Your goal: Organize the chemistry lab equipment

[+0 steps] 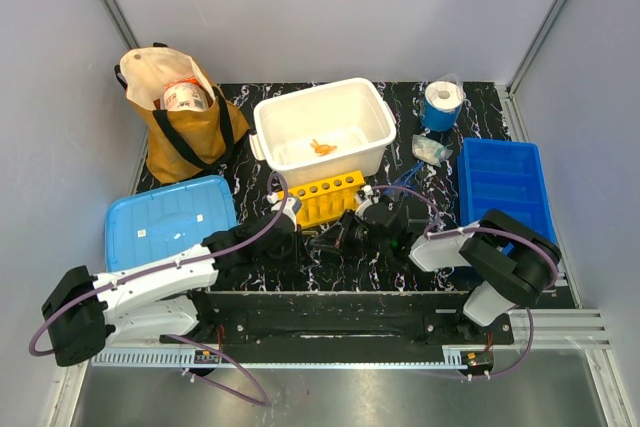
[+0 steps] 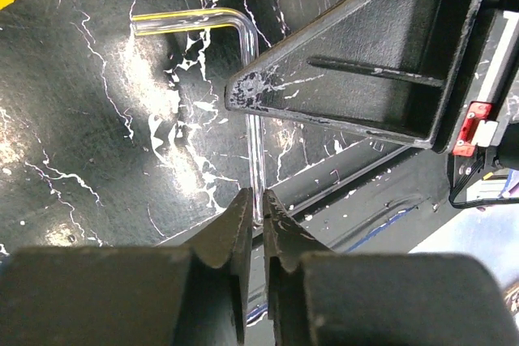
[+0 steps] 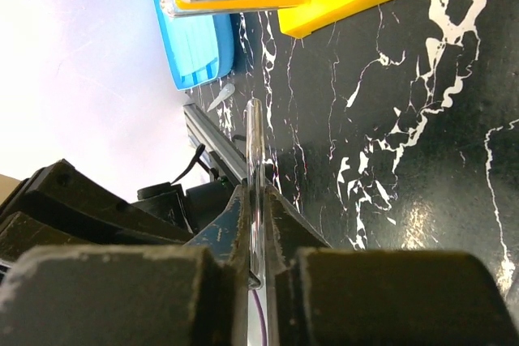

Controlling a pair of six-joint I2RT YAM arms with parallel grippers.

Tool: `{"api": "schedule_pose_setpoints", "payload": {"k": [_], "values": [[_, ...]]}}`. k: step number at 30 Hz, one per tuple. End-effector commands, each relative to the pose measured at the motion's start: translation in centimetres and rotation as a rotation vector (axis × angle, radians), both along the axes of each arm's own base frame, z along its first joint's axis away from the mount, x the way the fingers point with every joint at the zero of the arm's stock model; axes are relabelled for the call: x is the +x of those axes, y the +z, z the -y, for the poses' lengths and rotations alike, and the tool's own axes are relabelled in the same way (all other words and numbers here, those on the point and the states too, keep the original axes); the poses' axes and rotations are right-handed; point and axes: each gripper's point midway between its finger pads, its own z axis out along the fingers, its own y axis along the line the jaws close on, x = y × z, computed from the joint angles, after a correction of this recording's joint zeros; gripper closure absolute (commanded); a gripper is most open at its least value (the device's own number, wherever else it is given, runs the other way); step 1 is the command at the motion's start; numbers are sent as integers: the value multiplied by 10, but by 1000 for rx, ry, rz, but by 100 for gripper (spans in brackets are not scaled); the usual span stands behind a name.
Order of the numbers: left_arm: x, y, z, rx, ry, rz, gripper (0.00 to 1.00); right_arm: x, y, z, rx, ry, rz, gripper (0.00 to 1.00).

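A thin clear tube with a right-angle bend (image 2: 253, 131) lies low over the black marbled mat. My left gripper (image 2: 259, 204) is shut on one end of it. The dark finger of my right gripper (image 2: 357, 62) crosses the tube's long arm further up. In the right wrist view a clear tube (image 3: 255, 147) runs straight up between the pads, with my right gripper (image 3: 256, 200) shut on it. From above, both grippers (image 1: 308, 237) (image 1: 338, 235) meet in front of the yellow tube rack (image 1: 320, 197). A small orange piece (image 1: 322, 147) lies in the white bin (image 1: 300, 112). A clear packet (image 1: 432, 149) lies near the blue bin.
Behind the grippers are the yellow rack and the white bin. A blue lid (image 1: 170, 219) lies at the left and a blue bin (image 1: 503, 187) at the right. The brown cloth bag (image 1: 180, 122) stands at the back left, and a blue roll (image 1: 440, 105) at the back right.
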Motion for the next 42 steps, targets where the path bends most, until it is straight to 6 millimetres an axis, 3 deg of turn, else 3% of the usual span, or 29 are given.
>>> {"api": "schedule_pose_setpoints", "payload": {"k": [1,5,9,12,18,24,28,32,33,38,42], "values": [[14,37,19,-105,-1,88,84,12,52,-8,106,-22,98,97],[15,53,19,-118,-20,120,53,27,69,6,103,-83,131,97],[19,75,13,-101,-42,191,32,53,93,39,32,-197,202,97],[26,95,6,-62,-50,258,1,73,121,70,-31,-311,284,97],[41,129,-15,54,-73,407,1,108,170,138,-197,-514,425,95],[60,135,-48,254,-64,536,1,141,177,220,-400,-682,408,94],[66,120,-64,368,-64,563,1,160,173,286,-517,-817,372,93],[70,103,-75,443,-53,571,1,173,162,337,-567,-907,313,93],[71,99,-77,457,-50,569,1,175,155,363,-591,-970,273,93],[71,99,-75,464,-73,567,1,171,130,417,-651,-1095,167,93],[71,99,-75,467,-86,578,1,166,114,446,-685,-1157,104,92]]}}
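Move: Both grippers already pinch the bent glass tube. From the right hand, the blue tray lies about 50 cm to the right and 11 cm ahead, some 9 below; the yellow rack about 11 cm straight ahead; the blue clamps roughly 23 cm right and 17 ahead; the plastic bag 30 right and 26 ahead. From the left hand, the tray is some 53 cm right and 14 ahead. Open the left gripper wide to release the tube, lift it about 12 cm, then swing it left and a little forward, rolling the wrist, and let it sink a few centimetres. Keep the right fingers shut on the tube, raise it nearly 20 cm, sweep some 40 cm right and 17 forward towards the blue tray, turning clockwise about 65 degrees, and sink some 7 cm at the end. ##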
